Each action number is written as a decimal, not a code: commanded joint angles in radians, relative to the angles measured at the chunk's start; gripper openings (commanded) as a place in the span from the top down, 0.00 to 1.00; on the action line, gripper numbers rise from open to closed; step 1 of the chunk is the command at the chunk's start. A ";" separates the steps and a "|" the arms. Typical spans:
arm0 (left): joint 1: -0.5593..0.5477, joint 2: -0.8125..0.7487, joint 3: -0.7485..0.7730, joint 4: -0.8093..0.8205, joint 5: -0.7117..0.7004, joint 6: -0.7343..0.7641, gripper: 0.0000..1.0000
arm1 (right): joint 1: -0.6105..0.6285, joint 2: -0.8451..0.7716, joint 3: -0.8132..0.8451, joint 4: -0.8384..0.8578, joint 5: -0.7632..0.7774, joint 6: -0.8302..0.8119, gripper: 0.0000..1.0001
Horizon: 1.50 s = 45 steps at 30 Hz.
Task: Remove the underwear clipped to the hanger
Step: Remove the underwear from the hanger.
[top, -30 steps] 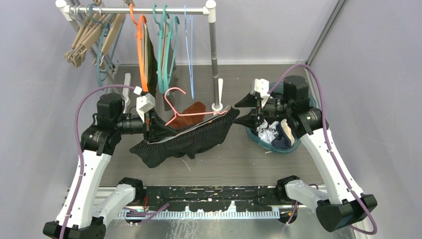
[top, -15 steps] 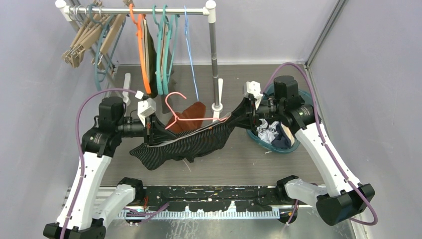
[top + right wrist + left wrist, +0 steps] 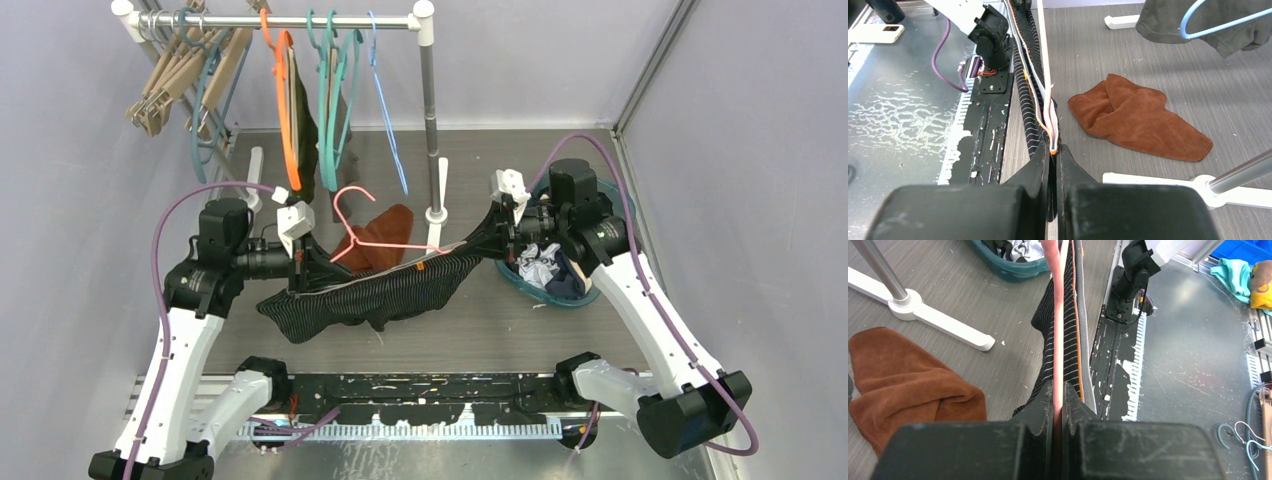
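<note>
Black underwear (image 3: 370,300) with thin pale stripes hangs clipped along a pink hanger (image 3: 375,243), held above the table between the two arms. My left gripper (image 3: 300,270) is shut on the hanger's pink bar (image 3: 1058,315), which runs straight out from its jaws (image 3: 1058,390) with the striped cloth (image 3: 1048,355) below it. My right gripper (image 3: 480,240) is shut on the underwear's right end; dark striped cloth (image 3: 1024,75) sits between its jaws (image 3: 1053,150), at the orange-edged waistband by the hanger's tip.
A rust-brown cloth (image 3: 385,222) lies on the table behind the hanger. The white rack foot (image 3: 437,212) stands beside it, and the rail (image 3: 300,20) carries several hangers, one with a dark garment (image 3: 305,120). A teal basket (image 3: 590,290) of clothes sits under the right arm.
My right gripper moved left to the underwear's right end and closed on it. The left gripper kept its hold on the hanger; the underwear sagged slightly.
</note>
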 commanded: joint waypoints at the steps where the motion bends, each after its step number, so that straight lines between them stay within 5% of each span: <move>1: -0.002 -0.030 -0.002 0.012 0.009 0.031 1.00 | -0.053 -0.064 -0.043 0.098 0.017 0.033 0.99; 13: 0.047 -0.050 0.015 -0.130 0.023 0.175 1.00 | -0.235 -0.181 -0.143 0.071 0.143 -0.033 0.99; 31: 0.090 -0.063 0.015 -0.220 0.043 0.285 1.00 | -0.283 -0.210 -0.159 0.050 0.269 -0.072 0.99; 45: 0.097 -0.045 0.009 -0.176 0.035 0.240 1.00 | -0.285 -0.202 -0.179 0.050 0.171 -0.069 0.99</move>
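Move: The right hand has the right corner of the underwear's waistband pinched; the pink hanger's middle lies about 11 cm to its left, 1 cm ahead, and the underwear hangs 13 cm left, 5 cm back and some 8 cm lower. The basket is about 23 cm right and 11 ahead on the floor, the brown cloth 16 left and 8 ahead. From the left hand, the hanger is about 6 cm right and 3 ahead, the underwear 4 right, 3 back. The left holding the hanger, the right pulls the pinched waistband some 7 cm right and 3 down. ##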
